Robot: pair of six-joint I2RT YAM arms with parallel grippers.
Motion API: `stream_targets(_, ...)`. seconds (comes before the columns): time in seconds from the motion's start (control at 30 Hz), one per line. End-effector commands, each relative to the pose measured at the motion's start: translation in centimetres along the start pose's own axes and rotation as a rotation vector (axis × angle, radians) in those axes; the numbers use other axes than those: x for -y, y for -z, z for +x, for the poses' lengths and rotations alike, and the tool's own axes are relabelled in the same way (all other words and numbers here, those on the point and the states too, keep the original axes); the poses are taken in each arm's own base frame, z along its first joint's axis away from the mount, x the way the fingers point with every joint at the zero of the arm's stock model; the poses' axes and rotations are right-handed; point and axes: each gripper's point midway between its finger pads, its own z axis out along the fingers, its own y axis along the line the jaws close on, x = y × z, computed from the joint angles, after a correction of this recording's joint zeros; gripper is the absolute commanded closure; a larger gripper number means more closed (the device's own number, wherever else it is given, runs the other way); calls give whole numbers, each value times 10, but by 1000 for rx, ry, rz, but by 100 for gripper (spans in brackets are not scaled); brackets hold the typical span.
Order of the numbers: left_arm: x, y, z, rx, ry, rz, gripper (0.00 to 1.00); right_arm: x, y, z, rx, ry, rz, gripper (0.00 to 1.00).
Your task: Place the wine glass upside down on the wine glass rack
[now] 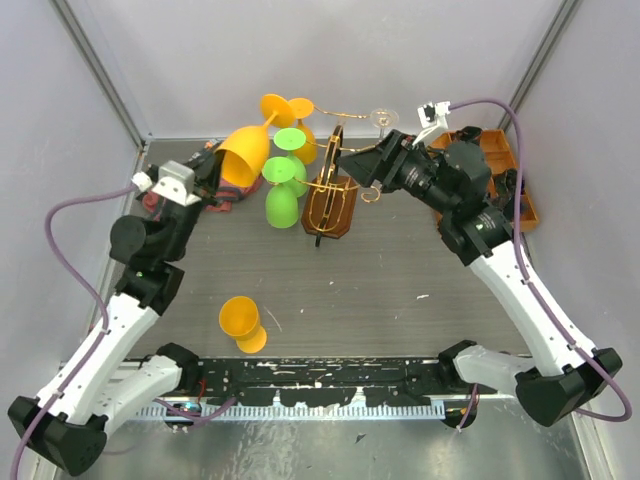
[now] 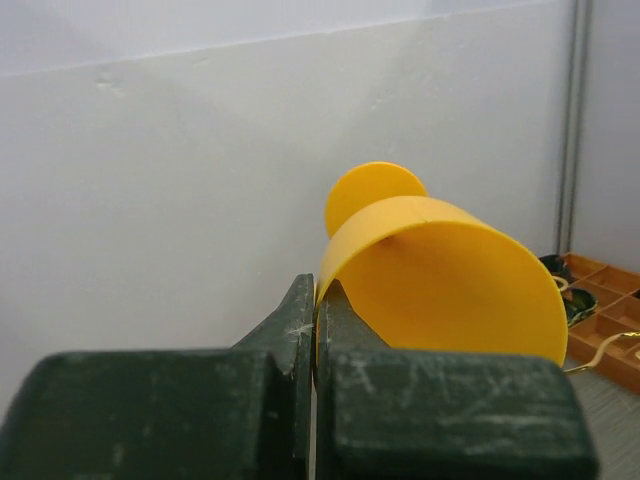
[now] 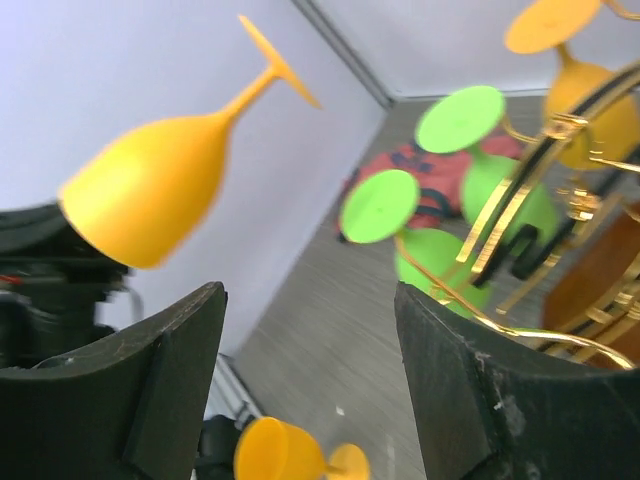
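My left gripper is shut on the rim of an orange wine glass, which hangs in the air left of the rack, tilted with its foot up toward the back wall. The wine glass rack stands mid-table at the back, with gold wire arms and a brown wooden base. It carries two green glasses and an orange one, all upside down. My right gripper is open and empty, close to the rack's right side.
Another orange glass stands upright on the grey table near the front. A brown compartment tray sits at the back right behind the right arm. A red and black object lies by the left gripper. A clear glass hangs on the rack's far arm.
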Motion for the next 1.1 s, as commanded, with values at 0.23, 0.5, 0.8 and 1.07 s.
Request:
stream_targets(0.23, 21, 25, -61, 444, -118, -37, 100, -97, -21, -16, 144, -179, -365, 25)
stream_targets(0.5, 26, 32, -52, 443, -169, -70, 100, -121, -42, -23, 159, -197, -462, 25)
stream_targets(0.8, 22, 41, -49, 447, -154, -88, 100, -136, -49, -41, 214, -182, -514, 24)
stream_targets(1.07, 23, 40, -45, 454, -128, -96, 100, -130, -62, -38, 218, -244, -492, 26)
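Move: Held by its rim in the left fingers, the yellow wine glass has its middle about 6 cm ahead of that hand, 6 cm to the right and 4 cm above. From the empty right hand the same glass lies some 18 cm left, 5 cm ahead and 8 cm higher. The rack stands about 4 cm left and 7 cm ahead of the right hand, 14 cm lower; its nearest hanging green glass is roughly 14 cm left, 3 cm ahead, 12 cm below. Reaching above the rack for the held yellow glass, the right hand goes about 10 cm left, then mostly upward some 8 cm, its fingers wide open, rolling left side up and swinging counter-clockwise. The left keeps its rim pinch, draws back about 5 cm and tips its fingers up by nearly 25 degrees. ##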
